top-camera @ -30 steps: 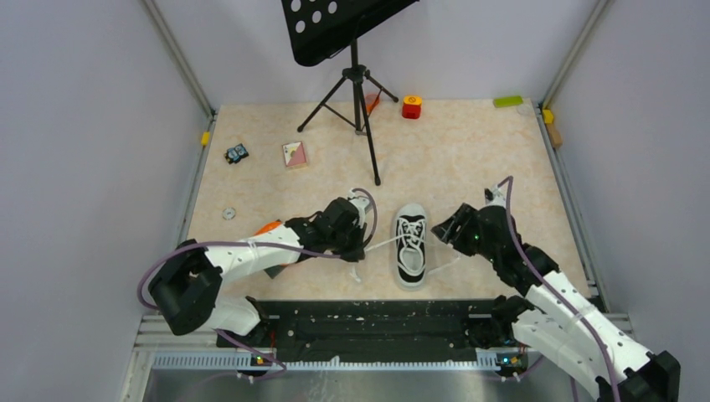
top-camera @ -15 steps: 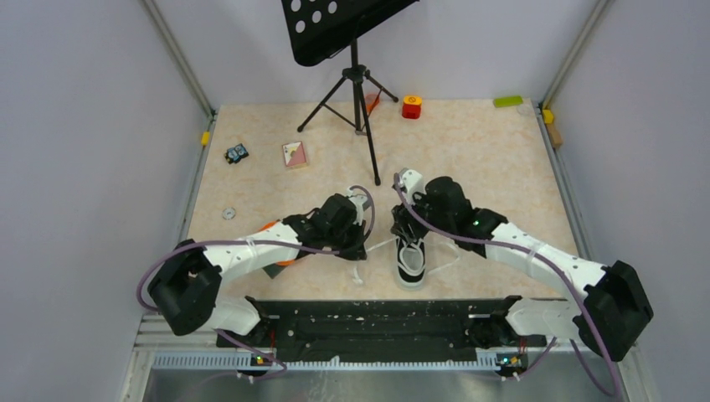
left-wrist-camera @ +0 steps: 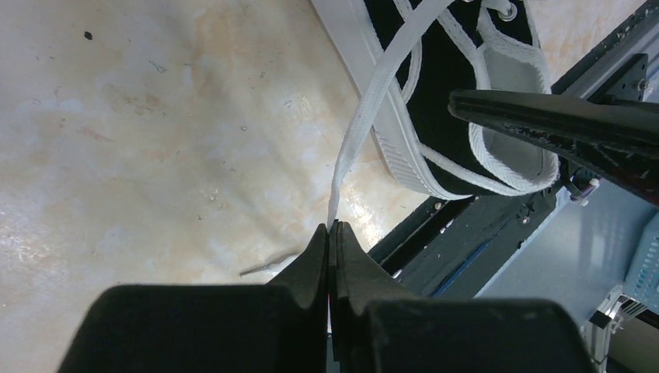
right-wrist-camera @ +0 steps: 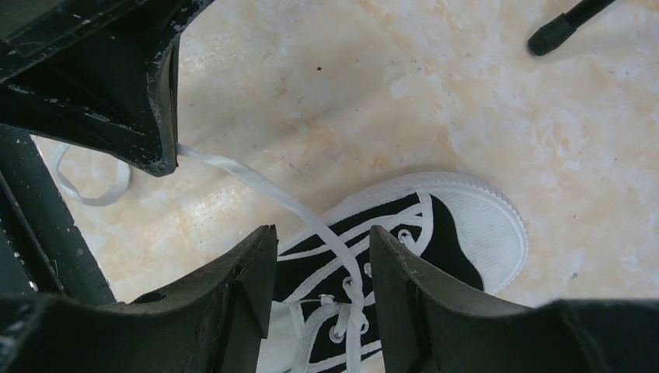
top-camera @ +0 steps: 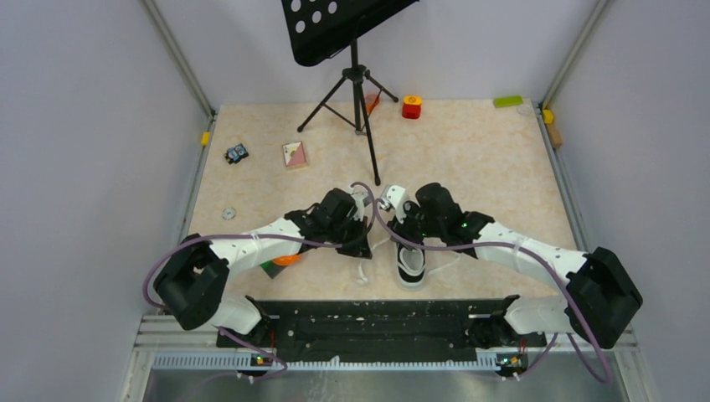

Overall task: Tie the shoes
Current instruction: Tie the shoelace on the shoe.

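The black shoe (top-camera: 409,266) with white toe cap and sole lies near the table's front edge, its front half hidden under my right arm. My left gripper (top-camera: 362,244) is just left of it, shut on a white lace (left-wrist-camera: 365,116) that runs taut from the fingertips (left-wrist-camera: 332,227) to the shoe (left-wrist-camera: 435,116). My right gripper (right-wrist-camera: 322,237) hovers open over the eyelets. That same lace (right-wrist-camera: 307,214) passes between its fingers without being pinched. The toe cap (right-wrist-camera: 474,225) shows to the right. The other lace (top-camera: 448,261) trails on the table right of the shoe.
A music stand's tripod (top-camera: 360,100) stands behind the shoe, one foot (right-wrist-camera: 552,35) close by. A card (top-camera: 294,154), a small dark toy (top-camera: 237,153), a washer (top-camera: 228,213), a red block (top-camera: 411,106) and a green block (top-camera: 507,101) lie farther back. A black rail (top-camera: 377,322) borders the near edge.
My right arm has swung left from beside the shoe to above it, its open fingers now straddling the taut lace. The left gripper keeps its hold, almost unmoved.
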`<state>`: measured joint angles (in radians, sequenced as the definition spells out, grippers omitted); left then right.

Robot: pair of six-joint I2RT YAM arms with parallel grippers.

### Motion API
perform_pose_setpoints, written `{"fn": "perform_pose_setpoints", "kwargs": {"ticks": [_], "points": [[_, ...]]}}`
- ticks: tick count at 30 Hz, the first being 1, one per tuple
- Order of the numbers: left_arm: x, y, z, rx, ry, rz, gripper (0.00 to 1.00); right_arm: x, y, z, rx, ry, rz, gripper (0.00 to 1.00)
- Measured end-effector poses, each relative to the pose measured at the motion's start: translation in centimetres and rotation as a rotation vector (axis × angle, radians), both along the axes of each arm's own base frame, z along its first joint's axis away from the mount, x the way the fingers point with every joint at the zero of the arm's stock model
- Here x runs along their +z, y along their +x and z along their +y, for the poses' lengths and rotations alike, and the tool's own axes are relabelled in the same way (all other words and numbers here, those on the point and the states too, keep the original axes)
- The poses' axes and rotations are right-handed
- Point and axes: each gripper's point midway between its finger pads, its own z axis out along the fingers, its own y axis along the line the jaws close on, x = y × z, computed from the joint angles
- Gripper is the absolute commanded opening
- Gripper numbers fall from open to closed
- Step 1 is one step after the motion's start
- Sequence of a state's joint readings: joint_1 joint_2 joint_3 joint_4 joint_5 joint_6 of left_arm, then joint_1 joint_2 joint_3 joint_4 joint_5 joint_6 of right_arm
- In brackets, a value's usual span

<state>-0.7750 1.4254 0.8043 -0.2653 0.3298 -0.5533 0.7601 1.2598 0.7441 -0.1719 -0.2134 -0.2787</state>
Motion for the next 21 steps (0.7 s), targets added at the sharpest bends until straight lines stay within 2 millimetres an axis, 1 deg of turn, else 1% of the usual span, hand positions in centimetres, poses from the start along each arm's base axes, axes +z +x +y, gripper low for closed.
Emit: {"fn": "perform_pose_setpoints", "kwargs": {"ticks": [4,10,12,16,20,21], "points": [[0.1,0.1,0.0,0.001,-0.01,0.008,0.0,-0.4,-0.2,0.3,0.026,-0.009,0.004,0.47],[0.2,0.2,0.1,0.007,-0.017,0.015,0.0,-2.7,-0.6,0.4,0.05,-0.061,0.047,0.47],[0.3,0.2,0.1,0.002,-0.021,0.017,0.0,-3.1,-0.7,0.4,0.053,-0.071,0.053,0.43],[0.9,0.3,-0.1,-0.008,-0.031,0.017,0.0,-3.5,-0.4,0.5,0.052,-0.079,0.053,0.19],[1.4,0.3,-0.2,-0.023,-0.042,0.024,0.0,-3.5,-0.3,0.8,0.053,-0.076,0.058,0.02],[1.4,0.2,-0.3,-0.027,-0.044,0.027,0.0,-3.4,-0.2,0.9,0.053,-0.072,0.057,0.0]]}}
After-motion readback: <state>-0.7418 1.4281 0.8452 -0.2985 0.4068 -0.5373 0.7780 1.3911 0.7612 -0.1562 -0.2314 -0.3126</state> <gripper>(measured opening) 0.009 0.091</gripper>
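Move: The white lace strand held by the left gripper runs beneath the right hand's open fingers; its grasp spot is about 4 cm below them and 1 cm left. The shoe's middle lies some 4 cm right, 3 cm back and 6 cm below, and the music stand's nearest foot about 13 cm ahead and 4 cm left. From the left hand, that lace spot is roughly 5 cm ahead and 6 cm right, about level in height. The right hand sinks about 3.5 cm towards the left-held lace beside the shoe, then shuts, pinching the strand. ##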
